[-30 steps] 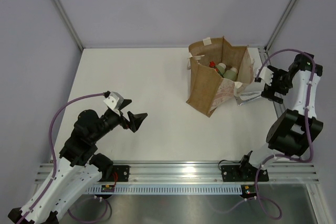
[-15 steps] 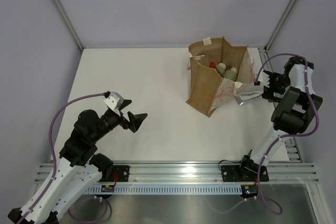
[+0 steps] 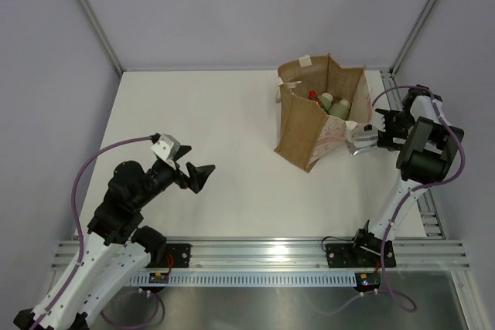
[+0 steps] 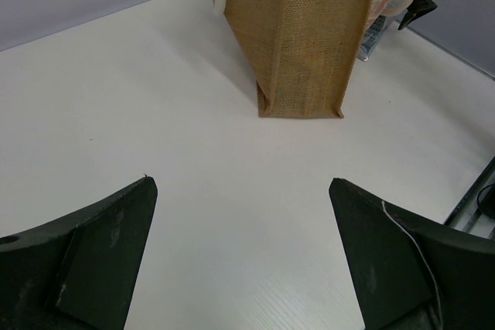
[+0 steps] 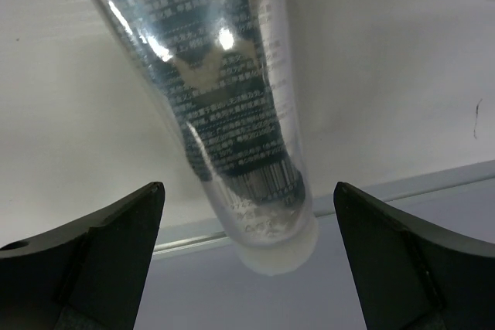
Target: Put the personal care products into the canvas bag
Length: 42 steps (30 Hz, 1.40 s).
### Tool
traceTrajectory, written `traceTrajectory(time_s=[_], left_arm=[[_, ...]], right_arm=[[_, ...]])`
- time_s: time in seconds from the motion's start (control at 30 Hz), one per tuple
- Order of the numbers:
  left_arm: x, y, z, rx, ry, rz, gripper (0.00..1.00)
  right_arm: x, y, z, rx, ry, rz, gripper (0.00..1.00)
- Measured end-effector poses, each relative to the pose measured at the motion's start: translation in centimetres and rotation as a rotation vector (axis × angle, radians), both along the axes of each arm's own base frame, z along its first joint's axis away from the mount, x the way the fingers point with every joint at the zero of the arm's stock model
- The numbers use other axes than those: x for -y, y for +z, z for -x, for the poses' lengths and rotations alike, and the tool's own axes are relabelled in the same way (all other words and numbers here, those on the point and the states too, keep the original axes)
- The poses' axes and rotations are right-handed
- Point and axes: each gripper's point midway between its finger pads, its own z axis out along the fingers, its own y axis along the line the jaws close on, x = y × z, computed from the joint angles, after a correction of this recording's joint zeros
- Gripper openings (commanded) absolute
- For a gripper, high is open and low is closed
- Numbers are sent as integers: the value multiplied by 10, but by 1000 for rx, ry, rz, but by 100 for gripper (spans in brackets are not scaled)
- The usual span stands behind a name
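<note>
The canvas bag (image 3: 315, 117) stands upright at the back right, its tan side facing the left wrist view (image 4: 303, 32). Inside it I see a dark green bottle with a red cap (image 3: 313, 97) and two pale white-capped bottles (image 3: 327, 100). The silver tube (image 3: 361, 143) lies on the table just right of the bag. My right gripper (image 3: 380, 134) is open at the tube's right end; in its wrist view the tube (image 5: 220, 90) lies between the open fingers (image 5: 104, 256), white cap nearest. My left gripper (image 3: 199, 178) is open and empty, far left of the bag. The beige bottle and orange item are hidden.
A metal rail (image 3: 388, 90) runs along the table's right edge, just behind the tube's cap end (image 5: 193, 233). A front rail (image 3: 263, 253) carries both arm bases. Purple walls close the back and both sides.
My right arm has swung in from the right edge, bringing its open gripper leftward to the tube's end. The tube has hardly shifted. The left arm has barely moved.
</note>
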Motion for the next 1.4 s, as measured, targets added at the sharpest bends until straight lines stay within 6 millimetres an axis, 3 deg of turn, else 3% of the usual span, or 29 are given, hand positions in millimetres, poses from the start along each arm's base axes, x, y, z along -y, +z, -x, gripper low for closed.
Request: traceTrajectory(time_s=[0.13,0.23,0.4,0.43,0.57,0.8,0.97,1.2,1.4], left_arm=[[0,0,0,0,0,0,99],[-1,0,0,0,2,0,99],[-1,0,-1,0,2,0,99],[-1,0,-1,0,2,0,99],[-1,0,-1,0,3,-1,99],[-1,0,-1,2,5,-2,99],[-1,0,-1,2,5,-2,99],[-1,0,-1,2,4,-2,99],[0,-2,-2,-3,4,-5,99]], right_arm=[[-2,-4,-4,-10,18,29,97],[-4,-6,-4,-32,35,69,85],[-10,-16,1,-72,68,128,49],[-10,-18,3,-74,72,140,46],[-9,-15,18,-75,67,175,41],[-16,-8,75,-151,59,208,33],[-26,6,103,-159,61,205,30],[-36,36,119,-93,5,185,19],[-34,41,128,-97,-52,161,12]])
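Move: The silver tube lies flat by the table's right edge, cap end close under the open right gripper; its middle is about 8 cm to the left of that hand, 2 cm back and 2 cm lower. The canvas bag stands some 32 cm left and 2 cm ahead, its middle about 12 cm higher. The table's right edge is level with the hand, roughly 4 cm right and 4 cm down. From the left hand, the tube is about 19 cm ahead, 66 cm right and 24 cm below. The tube is pinched just short of its cap: the right hand eases about 2 cm down and a little left, and its fingers close to about half open on both sides. Keeping that grip, it draws the tube back towards the base, low at first, then rises, some 12 cm back and 5 to 6 cm up, drifting slightly left. ##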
